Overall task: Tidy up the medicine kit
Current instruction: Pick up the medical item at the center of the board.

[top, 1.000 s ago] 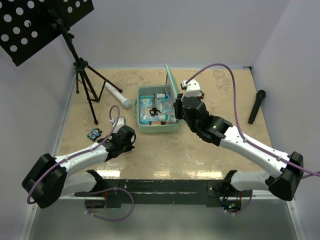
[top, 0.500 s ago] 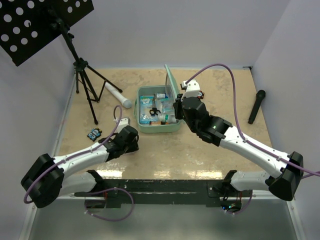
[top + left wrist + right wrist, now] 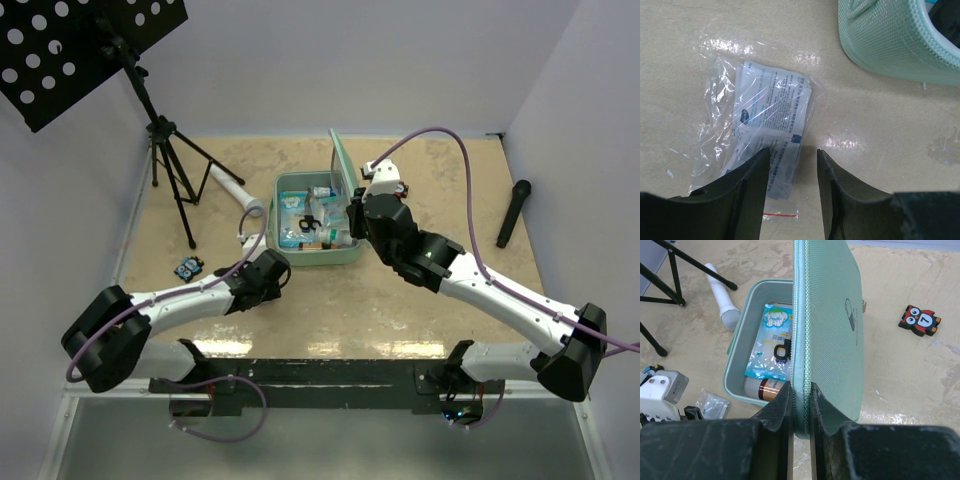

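The mint-green medicine kit lies open in mid-table, its lid standing upright. My right gripper is shut on the lid's zip edge. Inside the kit lie a blue packet, a brown bottle and a black loop handle. A clear zip bag holding white printed sachets rests flat on the table, left of the kit's near corner. Over its near right edge my left gripper stands open and holds nothing. Its left finger overlaps the bag.
A white-and-grey cylinder and a black tripod stand left of the kit. A small black-and-blue gadget lies near the left arm. A black-and-red owl gadget lies beyond the lid. A black microphone lies far right.
My left arm has swung right toward the kit and its gripper has gone from shut to open over the bag. The right arm and lid have not moved.
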Robot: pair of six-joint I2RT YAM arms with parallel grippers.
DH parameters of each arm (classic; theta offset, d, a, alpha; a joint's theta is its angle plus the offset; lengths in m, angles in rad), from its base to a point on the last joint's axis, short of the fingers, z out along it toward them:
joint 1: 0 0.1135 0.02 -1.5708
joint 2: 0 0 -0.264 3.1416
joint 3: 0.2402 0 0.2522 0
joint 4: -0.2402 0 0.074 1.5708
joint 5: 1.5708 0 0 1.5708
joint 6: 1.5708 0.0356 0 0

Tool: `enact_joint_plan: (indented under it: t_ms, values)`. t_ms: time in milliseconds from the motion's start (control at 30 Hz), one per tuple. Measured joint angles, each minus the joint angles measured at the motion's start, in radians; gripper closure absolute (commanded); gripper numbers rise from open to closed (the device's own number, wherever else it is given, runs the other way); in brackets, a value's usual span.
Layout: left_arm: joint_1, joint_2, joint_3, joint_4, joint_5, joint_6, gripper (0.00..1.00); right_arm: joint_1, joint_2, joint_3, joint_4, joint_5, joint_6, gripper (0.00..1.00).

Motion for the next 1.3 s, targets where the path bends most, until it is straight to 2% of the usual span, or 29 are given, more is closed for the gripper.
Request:
enact_joint_plan:
  t_ms: [333,533,600,667,733,900,1033,1300]
  values:
    - [-0.059,0.085,0.047,-0.050,-0.130,-0.005,0.77,0.000,0.000,0.000,-0.001,0.000,0.000,1.00]
    - [-0.100,0.148,0.085,-0.073,-0.193,-0.012,0.81,0.000,-0.002,0.000,-0.001,0.000,0.000,1.00]
    - [-0.106,0.162,0.093,-0.079,-0.203,-0.015,0.78,0.000,-0.006,-0.002,-0.002,0.001,-0.002,1.00]
    - [-0.109,0.171,0.099,-0.084,-0.212,-0.019,0.67,0.000,-0.009,-0.003,-0.003,0.001,-0.003,1.00]
    - [-0.111,0.173,0.100,-0.087,-0.216,-0.032,0.61,0.000,-0.013,-0.006,-0.003,0.001,-0.003,1.00]
    - [-0.110,0.144,0.079,-0.094,-0.216,-0.052,0.56,0.000,-0.018,-0.009,-0.004,0.002,-0.003,1.00]
    - [-0.110,0.111,0.052,-0.103,-0.206,-0.059,0.63,0.000,-0.018,-0.010,-0.004,0.001,-0.003,1.00]
    - [-0.111,0.153,0.077,-0.103,-0.222,-0.074,0.85,0.000,-0.018,-0.010,-0.004,0.001,-0.003,1.00]
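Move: The medical item, a clear bag of white packets, lies about 3 cm ahead of my left hand and 3 cm to its left, some 2 cm below; my left finger already reaches over its right part. The open medicine kit's middle is roughly 19 cm ahead and 17 cm right of that hand; the blue toy sits about 16 cm left and 5 cm ahead. From my right hand, which holds up the kit's lid, the bag lies around 29 cm left, 9 cm back and 26 cm below. My left fingers work at the bag's right edge: I lower them about 1 cm, roll the hand some 13 degrees so its left side rises, and half close. Then I reopen them while shifting about a centimetre back and left, and close again to a narrow gap, easing slightly forward. The right hand keeps its pinch on the lid. ##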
